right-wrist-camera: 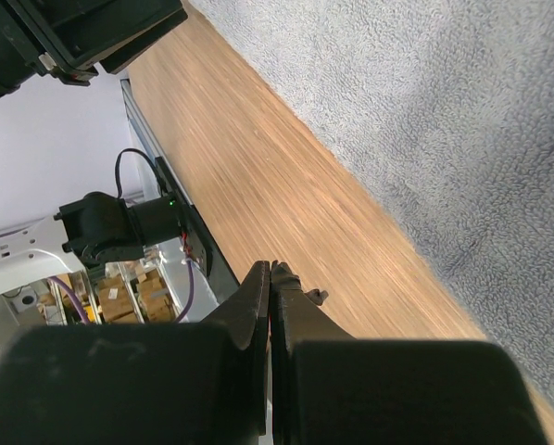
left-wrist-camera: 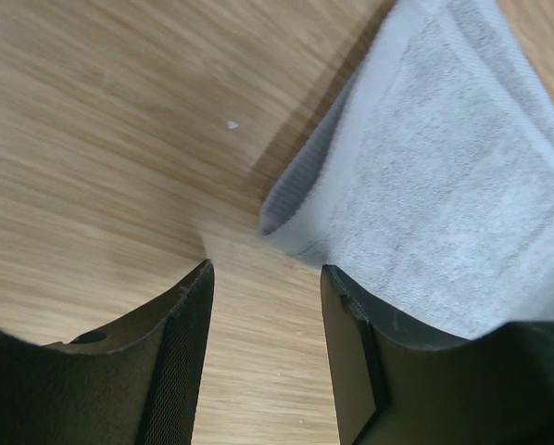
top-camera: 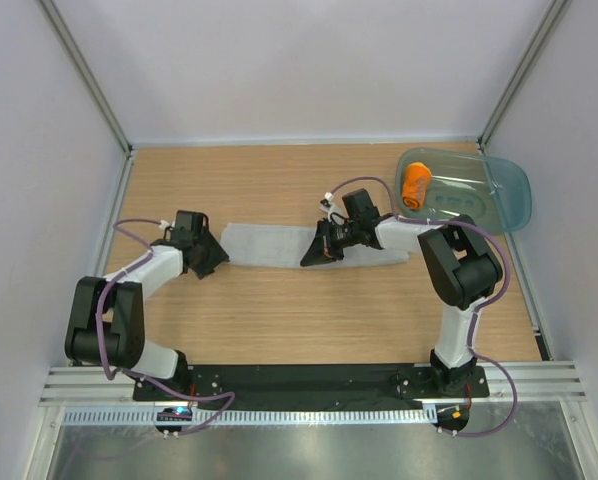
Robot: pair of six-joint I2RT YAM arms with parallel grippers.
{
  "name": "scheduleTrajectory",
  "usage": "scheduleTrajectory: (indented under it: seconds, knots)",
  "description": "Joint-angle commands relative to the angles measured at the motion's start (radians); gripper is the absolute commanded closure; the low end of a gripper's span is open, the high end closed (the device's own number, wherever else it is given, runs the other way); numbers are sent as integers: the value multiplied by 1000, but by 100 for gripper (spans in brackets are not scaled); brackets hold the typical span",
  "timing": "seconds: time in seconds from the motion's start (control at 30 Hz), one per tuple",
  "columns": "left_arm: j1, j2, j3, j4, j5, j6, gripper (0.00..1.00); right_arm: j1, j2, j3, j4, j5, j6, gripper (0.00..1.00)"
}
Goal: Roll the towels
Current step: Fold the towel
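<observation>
The light grey towel (top-camera: 279,245) lies flat as a long strip across the middle of the table. Its left corner (left-wrist-camera: 434,176) is slightly raised, just ahead of my left gripper (left-wrist-camera: 266,269). That left gripper (top-camera: 219,258) is open at the strip's left end, with only bare wood between its fingers. My right gripper (top-camera: 309,256) is shut and empty over the middle of the strip. In the right wrist view its closed tips (right-wrist-camera: 270,269) hang above wood beside the grey towel (right-wrist-camera: 444,120). The orange towel (top-camera: 415,186) sits rolled in the tub.
The translucent blue-green tub (top-camera: 504,195) stands at the back right corner of the wooden table (top-camera: 309,320). Frame posts and white walls close the table on three sides. The arm bases sit on a black plate (top-camera: 309,382) at the near edge.
</observation>
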Motion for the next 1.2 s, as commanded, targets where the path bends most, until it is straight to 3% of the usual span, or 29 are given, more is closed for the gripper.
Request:
scheduleTrajectory:
  seconds: [0.0,0.23,0.4,0.5,0.57,0.8,1.17]
  knots:
    - [-7,-23,1,83,59,-11,49,7,-25,13,14,-9,-17,99]
    - [-12,6,13,105,50,-10,46,7,-7,26,17,-14,-12,99]
    - [-12,76,31,105,26,-10,54,9,-12,21,6,-17,-20,99]
    - [-12,104,34,109,-3,-10,62,9,-16,18,-8,-12,-37,99]
    - [-11,121,36,114,-17,-7,74,9,-12,15,-9,-11,-40,99]
    - [-9,127,51,71,-100,7,100,15,28,37,-23,15,-54,99]
    - [29,65,57,-35,-194,27,100,23,183,147,-94,175,-97,99]
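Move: The grey towel's near left corner lies about 3 cm ahead of the open left hand, 1 cm to its right and 1 cm below; the towel's far left corner is some 12 cm ahead and 2 cm right. Under the shut right hand, the towel's near edge runs about 2 cm ahead and 6 cm below, while the rolled orange towel sits roughly 20 cm ahead and 22 cm right of that hand. Left hand reaches forward, pinches the corner, pulls left 3 cm; shut right hand sinks 5 cm onto the towel. ##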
